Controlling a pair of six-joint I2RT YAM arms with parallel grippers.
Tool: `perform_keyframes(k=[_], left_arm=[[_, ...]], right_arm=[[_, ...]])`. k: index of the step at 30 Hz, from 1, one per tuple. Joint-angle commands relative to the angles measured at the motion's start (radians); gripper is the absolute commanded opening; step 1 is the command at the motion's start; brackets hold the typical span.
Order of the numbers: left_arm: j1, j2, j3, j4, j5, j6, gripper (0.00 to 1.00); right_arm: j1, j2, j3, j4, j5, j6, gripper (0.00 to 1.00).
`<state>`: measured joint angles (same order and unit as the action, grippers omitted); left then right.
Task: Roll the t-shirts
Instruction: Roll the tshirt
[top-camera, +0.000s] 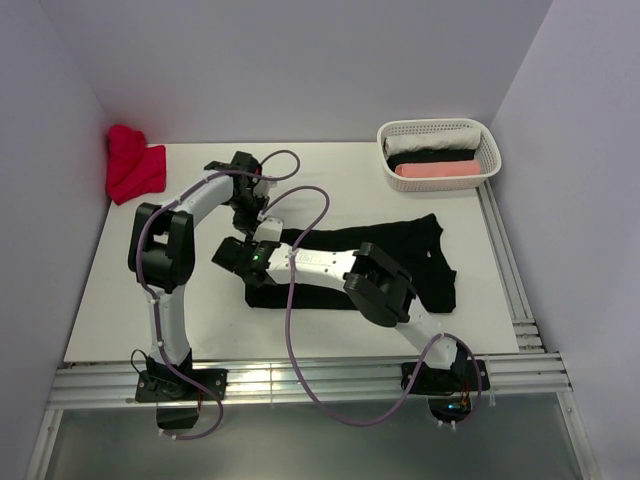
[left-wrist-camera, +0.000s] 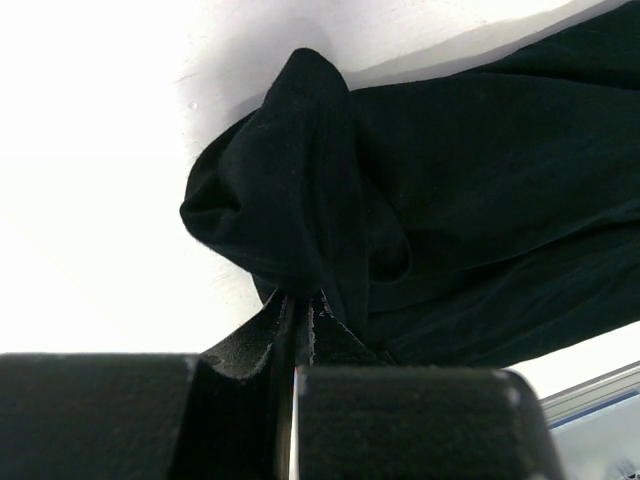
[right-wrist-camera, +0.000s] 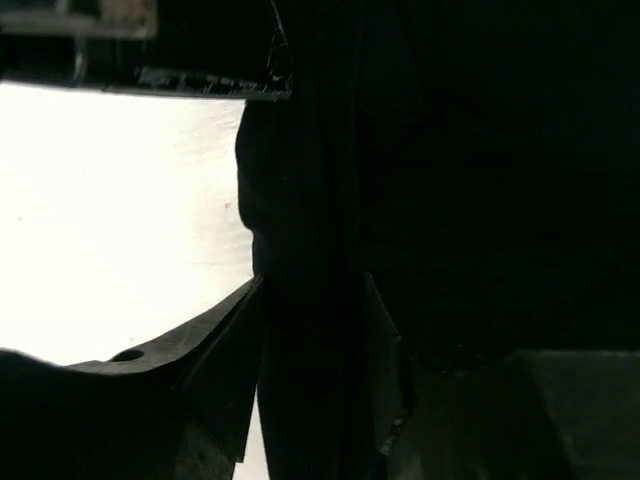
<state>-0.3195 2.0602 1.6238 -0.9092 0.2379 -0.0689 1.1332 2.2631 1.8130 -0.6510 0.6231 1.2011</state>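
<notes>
The black t-shirt (top-camera: 425, 250) lies spread across the middle and right of the white table (top-camera: 150, 320). My left gripper (top-camera: 248, 218) is at its far left edge, shut on a bunched fold of the black cloth (left-wrist-camera: 290, 180), which rises from the fingertips (left-wrist-camera: 297, 305). My right gripper (top-camera: 228, 256) is just in front of it at the same left edge. It is half open with a strip of the black cloth (right-wrist-camera: 310, 200) running between its fingers (right-wrist-camera: 225, 350). No white label shows. A red t-shirt (top-camera: 133, 165) lies crumpled at the far left corner.
A white lattice basket (top-camera: 484, 140) at the far right holds rolled white, black and pink tees. Metal rails (top-camera: 300, 380) run along the near edge and the right side. Grey walls close in the table on three sides. Purple cables loop over both arms.
</notes>
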Motion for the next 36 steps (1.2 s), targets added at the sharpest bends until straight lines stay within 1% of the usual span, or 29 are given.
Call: perform_keyframes(k=[1, 3, 4, 8, 13, 14, 16, 17, 18, 20, 21, 23, 25, 26, 30, 33, 36], left_arm=[[-0.013, 0.003, 0.038, -0.01, 0.012, -0.016, 0.02], [-0.015, 0.005, 0.038, -0.01, 0.012, -0.014, 0.03], [-0.015, 0.003, 0.036, -0.01, 0.014, -0.012, 0.03], [-0.015, 0.0, 0.034, -0.01, 0.017, -0.006, 0.07], [-0.015, -0.002, 0.073, -0.042, 0.043, 0.024, 0.12], [-0.013, -0.005, 0.082, -0.046, 0.049, 0.03, 0.16], [-0.007, -0.015, 0.105, -0.065, 0.064, 0.046, 0.23], [-0.007, -0.02, 0.114, -0.071, 0.072, 0.052, 0.3], [0.0, -0.028, 0.122, -0.079, 0.08, 0.058, 0.34], [0.011, -0.038, 0.133, -0.091, 0.116, 0.058, 0.43], [0.023, -0.047, 0.136, -0.095, 0.13, 0.093, 0.49], [0.039, -0.054, 0.137, -0.105, 0.167, 0.113, 0.55], [0.069, -0.064, 0.125, -0.106, 0.195, 0.127, 0.57], [0.08, -0.067, 0.119, -0.106, 0.24, 0.132, 0.57], [0.141, -0.054, 0.065, -0.096, 0.343, 0.155, 0.58], [0.157, -0.026, 0.002, -0.071, 0.398, 0.162, 0.57], [0.172, 0.009, -0.044, -0.033, 0.446, 0.143, 0.55]], right_arm=[[-0.015, 0.01, 0.032, -0.03, 0.053, -0.009, 0.48], [-0.016, 0.003, 0.01, -0.016, 0.05, -0.005, 0.38], [-0.018, -0.007, 0.002, -0.013, 0.047, 0.005, 0.3], [-0.029, -0.055, -0.085, 0.054, 0.008, 0.006, 0.19], [-0.058, -0.152, -0.268, 0.241, -0.069, 0.0, 0.16], [-0.065, -0.164, -0.294, 0.267, -0.08, 0.005, 0.15], [-0.084, -0.203, -0.38, 0.356, -0.129, 0.012, 0.15], [-0.092, -0.215, -0.412, 0.39, -0.147, 0.02, 0.14], [-0.099, -0.227, -0.472, 0.457, -0.164, 0.023, 0.14], [-0.119, -0.252, -0.526, 0.517, -0.215, 0.038, 0.13], [-0.124, -0.258, -0.57, 0.574, -0.229, 0.043, 0.12], [-0.141, -0.273, -0.612, 0.631, -0.273, 0.06, 0.1], [-0.15, -0.281, -0.675, 0.723, -0.305, 0.072, 0.1], [-0.159, -0.283, -0.693, 0.75, -0.334, 0.087, 0.1], [-0.177, -0.267, -0.779, 0.907, -0.399, 0.129, 0.09], [-0.187, -0.251, -0.817, 0.987, -0.437, 0.164, 0.09], [-0.188, -0.234, -0.837, 1.028, -0.453, 0.187, 0.09]])
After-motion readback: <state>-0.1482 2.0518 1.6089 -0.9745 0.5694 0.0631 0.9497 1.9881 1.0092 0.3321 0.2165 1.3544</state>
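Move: The right hand stands astride the middle of the black t-shirt's rolled left edge, the roll lying some 2 cm below between its open fingers; the unrolled part spreads to the right, its middle about 27 cm right and 2 cm farther out. From the left hand, already shut on the cloth near the roll's far end, the roll's middle lies about 8 cm back, 2 cm left and 3 cm lower. The red cloth is some 27 cm left and 17 cm ahead of the left hand. The right hand closes its fingers onto the roll while sinking about 2 cm, then draws it roughly 4 cm to the right over the unrolled shirt, rolling the wrist nearly 40 degrees so that its left side rises, and keeps the cloth pinched. Meanwhile the left hand waits a moment, opens and lets go of the cloth near the roll's far end, rises some 4 cm, then swings left beside the roll and sinks again with its fingers open. ##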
